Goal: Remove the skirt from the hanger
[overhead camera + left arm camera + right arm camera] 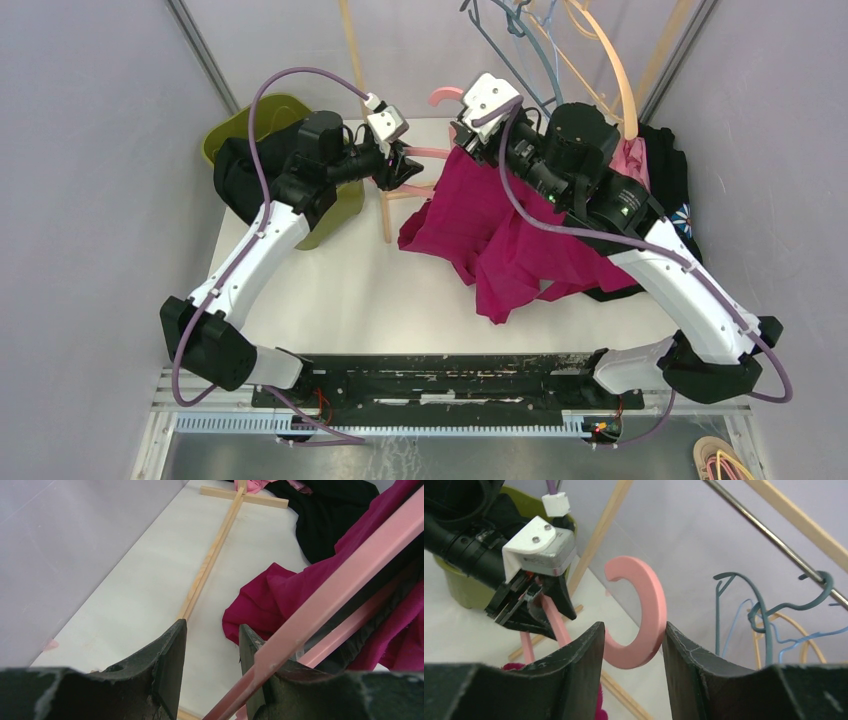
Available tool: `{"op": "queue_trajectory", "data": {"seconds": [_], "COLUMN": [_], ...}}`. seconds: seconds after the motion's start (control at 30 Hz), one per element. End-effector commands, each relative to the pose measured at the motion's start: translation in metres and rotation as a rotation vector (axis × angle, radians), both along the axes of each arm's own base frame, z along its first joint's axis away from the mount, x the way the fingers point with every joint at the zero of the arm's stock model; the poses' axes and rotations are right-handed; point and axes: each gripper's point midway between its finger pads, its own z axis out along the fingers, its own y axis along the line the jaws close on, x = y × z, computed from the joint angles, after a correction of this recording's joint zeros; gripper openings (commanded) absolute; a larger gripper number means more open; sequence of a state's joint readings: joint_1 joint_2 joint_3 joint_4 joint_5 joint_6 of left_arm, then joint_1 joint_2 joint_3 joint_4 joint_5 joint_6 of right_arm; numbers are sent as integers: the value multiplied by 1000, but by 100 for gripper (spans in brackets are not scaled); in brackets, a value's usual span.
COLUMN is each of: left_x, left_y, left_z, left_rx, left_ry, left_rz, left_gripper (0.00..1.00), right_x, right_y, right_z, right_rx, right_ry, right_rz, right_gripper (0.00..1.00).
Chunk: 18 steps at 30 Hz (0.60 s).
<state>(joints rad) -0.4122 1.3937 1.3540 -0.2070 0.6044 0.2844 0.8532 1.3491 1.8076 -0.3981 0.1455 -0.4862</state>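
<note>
The magenta skirt (500,235) hangs from a pink hanger (432,152) and trails onto the white table; it also shows in the left wrist view (280,595). My left gripper (402,172) is at the hanger's left end. Its jaws (212,625) stand apart, and the pink hanger arm (345,565) runs from their root across the right finger. My right gripper (463,135) is at the hanger's neck, open (634,627). The pink hook (649,610) curves just beyond its fingertips, and I cannot tell if they touch it.
A wooden rack base (212,555) lies on the table under the skirt. Several wire hangers (769,605) hang on a metal rail (769,535) behind. A green bin (255,125) with a black garment stands left. A black clothes pile (670,170) sits at the right.
</note>
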Motion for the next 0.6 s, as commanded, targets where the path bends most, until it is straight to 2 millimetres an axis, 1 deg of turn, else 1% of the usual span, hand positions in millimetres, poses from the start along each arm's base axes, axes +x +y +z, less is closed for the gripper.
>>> {"op": "queue_trajectory", "data": {"seconds": [0.0,0.07,0.13,0.3,0.37,0.47,0.57], "left_x": [-14,-14,-13,-14,-15,-16,-18], "left_y": [-4,-4,-4,-3,-2,-1,0], "left_z": [60,60,59,63,64,65,67], "left_rx": [-109,-107,-108,-107,-105,-106,-106], "left_ry": [-127,-126,-125,-135,-138,-142,-145], "left_rz": [-38,-37,-36,-36,-36,-34,-32], "left_gripper": [3,3,3,3,3,3,3], "right_x": [-25,-29,-30,-33,-30,-25,-18], "right_y": [-10,-15,-19,-22,-25,-31,-38], "right_z": [12,3,-12,-53,-65,-70,-71], "right_rx": [52,20,-21,-158,-205,-234,-252], "right_ry": [47,77,111,210,229,226,215], "right_rz": [63,60,51,54,34,1,-32], "right_gripper": [51,51,51,51,51,51,52]}}
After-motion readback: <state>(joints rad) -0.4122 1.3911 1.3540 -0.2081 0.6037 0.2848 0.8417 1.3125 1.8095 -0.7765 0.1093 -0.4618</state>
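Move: The right hand is empty and goes for the magenta skirt's waistband corner, some 13 cm below it, about 2 cm ahead and 3 cm left. The pink hanger's hook stands about 5 cm ahead of the right hand, 3 cm left and 4 cm lower; the grey-blue hanger hangs roughly 17 cm ahead and 8 cm right, about level. From the left hand the waistband corner lies about 13 cm right, 4 cm ahead and 3 cm up. The left gripper keeps its hold on the pink hanger and stays still, while the right hand, open about halfway, sinks some 8 cm beside the hook towards the magenta waistband. It draws back and to the right by about 2.5 cm each on the way, tipping its fingers down and rolling its left side down, each by about 15 degrees. No finger is clearly seen to touch the cloth. ##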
